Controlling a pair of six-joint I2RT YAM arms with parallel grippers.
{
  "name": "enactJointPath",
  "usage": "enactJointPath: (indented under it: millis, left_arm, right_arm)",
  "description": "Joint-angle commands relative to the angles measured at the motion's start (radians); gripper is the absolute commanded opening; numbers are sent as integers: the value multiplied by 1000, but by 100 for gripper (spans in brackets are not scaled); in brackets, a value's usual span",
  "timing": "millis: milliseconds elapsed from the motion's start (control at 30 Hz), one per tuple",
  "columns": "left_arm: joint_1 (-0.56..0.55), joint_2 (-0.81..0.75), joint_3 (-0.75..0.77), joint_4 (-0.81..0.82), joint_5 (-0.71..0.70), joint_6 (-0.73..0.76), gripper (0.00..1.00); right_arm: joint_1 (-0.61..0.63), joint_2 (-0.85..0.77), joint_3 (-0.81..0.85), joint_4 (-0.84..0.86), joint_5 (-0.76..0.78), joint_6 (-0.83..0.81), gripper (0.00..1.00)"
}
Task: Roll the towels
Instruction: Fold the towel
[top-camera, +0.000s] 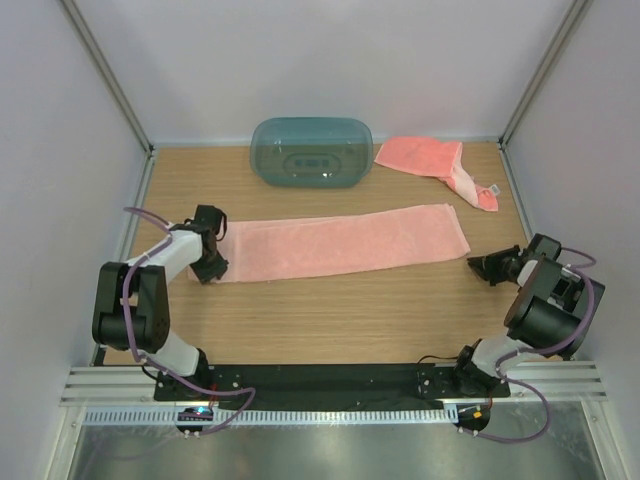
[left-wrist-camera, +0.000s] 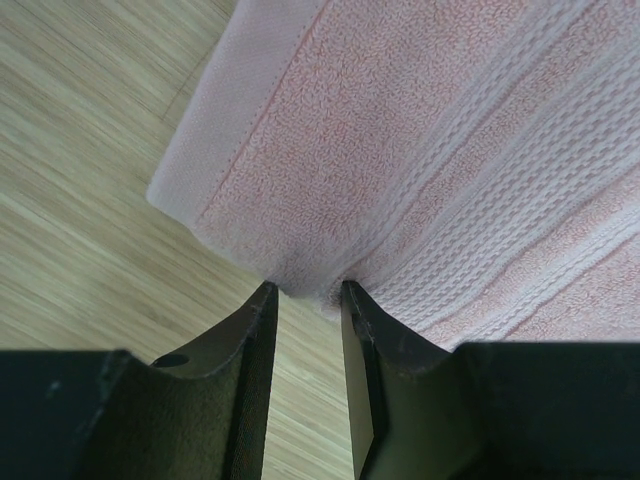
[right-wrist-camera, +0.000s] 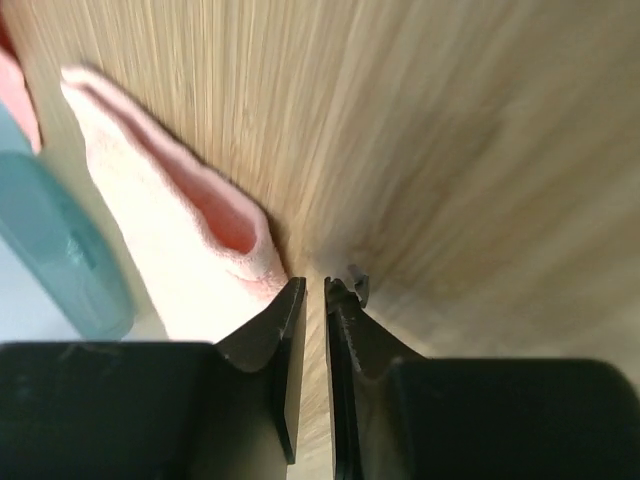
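One pink towel (top-camera: 345, 243) lies folded into a long strip across the middle of the table. My left gripper (top-camera: 214, 264) is at its left end. In the left wrist view the hem of that towel (left-wrist-camera: 420, 150) bunches between the tips of the left gripper (left-wrist-camera: 305, 290), which stands open around it. My right gripper (top-camera: 481, 266) sits just off the strip's right end. Its jaws (right-wrist-camera: 315, 285) stand narrowly open over bare wood, with the folded towel end (right-wrist-camera: 200, 230) beside the left finger. A second towel (top-camera: 428, 160) lies crumpled at the back right.
A teal oval tub (top-camera: 311, 151) stands at the back centre, close to the second towel. White walls with metal posts close in the table on three sides. A black rail (top-camera: 320, 380) runs along the near edge by both arm bases.
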Motion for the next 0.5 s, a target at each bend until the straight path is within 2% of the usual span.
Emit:
enactJointPath:
  millis: [0,167,200,233,300,333,467]
  left_arm:
    - [28,4,8,-7,-43,-15,32]
    - [51,-30,34,-27,-16,-17,33]
    - [51,-39,53,-41,-7,-17,33]
    - [53,-47,57,-45,5,-17,33]
    - [51,-65,73,-61,25,-15,41]
    - [51,-88,88,-70,45,-11,44]
    - [53,-159,143,-114,94,11,63]
  right_arm:
    - [-38,-110,67,-183,231,-77,21]
    - [-87,-164,107,-239,271,-90,24]
    - [-87,-174,110,-244,238,-88,28]
    - [-87,-185,107,-242,216,-88,40]
    - [-86,-225,97,-247,164,-85,55]
    - [-86,-236,90,-248,141,-88,66]
    - [-81,-236,80,-271,69,-116,75]
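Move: My left fingertips sit on the towel's near long edge, about 7 cm right of its near left corner, which lies level with them; the bin is some 32 cm ahead and 21 cm right of this hand. My right hand is just off the towel: its near right corner lies about 4 cm ahead and 2 cm left, at table height. The spare towel lies some 26 cm ahead and 6 cm left of the right hand. I swing my right hand clear of the towel's near right corner, about 6 cm to the right while lifting, then ease a centimetre back left as it climbs to roughly 4.5 cm, its fingers opening wide. My left hand, still down on the near edge, slides a centimetre left, then comes free upward and slightly forward, spreading its fingers. ##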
